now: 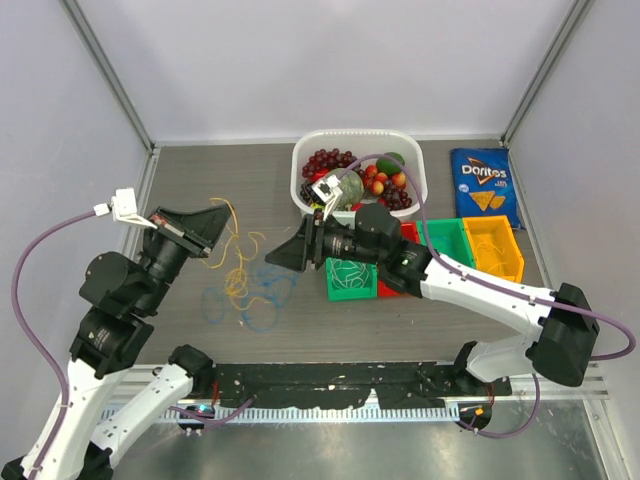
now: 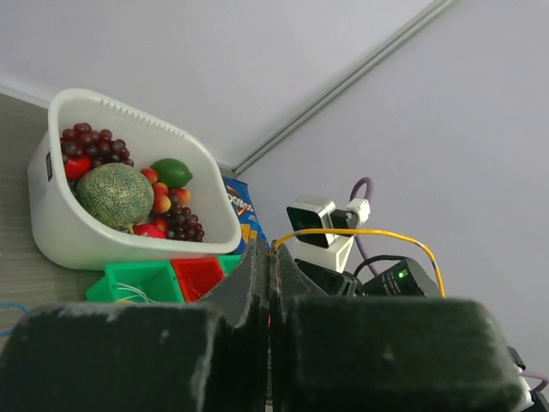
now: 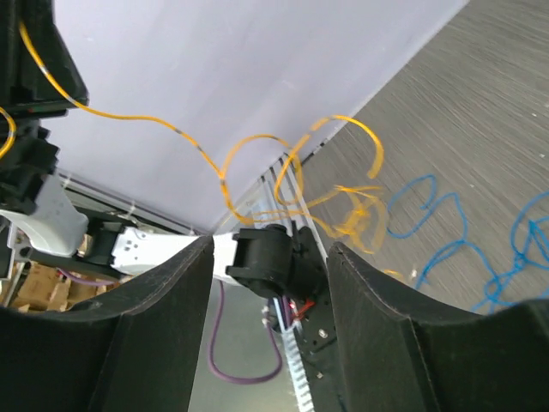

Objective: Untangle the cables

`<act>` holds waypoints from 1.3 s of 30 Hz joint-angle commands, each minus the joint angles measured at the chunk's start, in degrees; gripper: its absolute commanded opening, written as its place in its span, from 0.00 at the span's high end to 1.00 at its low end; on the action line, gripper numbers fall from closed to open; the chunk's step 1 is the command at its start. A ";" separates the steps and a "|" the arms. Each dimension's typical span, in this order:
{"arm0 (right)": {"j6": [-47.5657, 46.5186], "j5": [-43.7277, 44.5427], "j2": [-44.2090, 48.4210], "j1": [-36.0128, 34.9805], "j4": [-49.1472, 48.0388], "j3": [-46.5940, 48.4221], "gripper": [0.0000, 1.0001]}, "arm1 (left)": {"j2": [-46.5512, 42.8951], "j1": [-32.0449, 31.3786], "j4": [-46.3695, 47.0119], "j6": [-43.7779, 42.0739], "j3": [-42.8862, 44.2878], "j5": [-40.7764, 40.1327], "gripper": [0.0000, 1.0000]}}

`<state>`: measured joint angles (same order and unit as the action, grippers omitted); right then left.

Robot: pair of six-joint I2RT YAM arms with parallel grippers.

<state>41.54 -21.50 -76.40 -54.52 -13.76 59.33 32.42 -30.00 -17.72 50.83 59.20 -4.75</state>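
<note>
A yellow-orange cable [image 1: 237, 270] lies in a loose tangle on the table, with a blue cable [image 1: 262, 300] looped just in front of it. My left gripper [image 1: 218, 228] hangs above the tangle's left end, shut on the yellow-orange cable; the left wrist view shows that cable [image 2: 377, 232] arcing right out of the closed left gripper [image 2: 272, 246]. My right gripper [image 1: 278, 256] hovers open just right of the tangle, holding nothing. Beyond the open right gripper [image 3: 270, 257], the right wrist view shows the yellow-orange cable [image 3: 257, 142] and the blue cable [image 3: 446, 249]. A thin white cable [image 1: 352, 272] lies in a green bin.
A white basket [image 1: 355, 138] of fruit stands at the back. A Doritos bag [image 1: 485, 185] lies at the back right. A row of green [image 1: 350, 292], red and yellow [image 1: 492, 245] bins sits under the right arm. Grey walls close in both sides.
</note>
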 commanded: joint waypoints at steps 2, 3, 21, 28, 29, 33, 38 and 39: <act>3.20 6.01 -0.24 -2.52 -4.18 1.75 0.40 | -0.52 -0.15 3.74 1.55 -0.40 0.80 1.00; 3.11 6.72 -0.50 -2.61 -4.00 2.19 0.42 | -0.52 -0.06 3.83 1.73 -0.66 0.89 1.00; 1.35 8.58 -8.85 -2.87 -4.08 8.17 0.58 | -0.87 -0.15 5.50 3.58 -2.60 2.38 1.00; 1.18 8.75 -8.41 -3.75 -4.52 7.20 0.58 | -1.22 -0.15 4.97 3.49 -2.60 2.03 1.00; 1.26 8.49 -8.50 -3.75 -4.44 7.46 0.58 | -1.31 -0.15 5.14 3.49 -2.60 2.03 1.00; 1.09 8.31 -8.94 -4.28 -4.87 7.64 0.61 | -0.96 -0.15 5.32 3.66 -2.68 2.20 1.00; -0.93 18.04 -7.37 -4.01 2.03 7.47 0.99 | -1.22 -0.15 2.70 2.09 0.03 1.33 1.00; -1.11 25.20 -7.01 -3.32 4.85 7.29 0.99 | -1.22 -0.15 0.95 0.86 1.52 0.46 1.00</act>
<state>42.02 -9.82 -86.11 -58.43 -14.26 65.10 31.68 -30.00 -16.01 53.91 56.58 -3.16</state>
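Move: The nearest loop of the yellow cable, hanging from the left gripper, is about 5 cm to the right gripper's left, 2 cm ahead and 2 cm lower. On the table, some 30 cm below the right gripper, the blue cable lies about 10 cm left and 5 cm ahead, and the first green bin about 12 cm right and 12 cm ahead. From the left gripper, that loop hangs roughly 13 cm below and 3 cm right, level with it fore and aft. Bring the open right gripper about 4 cm to the left, also easing forward and down some 2 cm each, so its fingers come around the hanging yellow loop. Narrow the fingers a little on the way, then at the end shut them nearly fully and pinch the strand. Keep the left gripper closed on the yellow cable, holding it up almost still. ##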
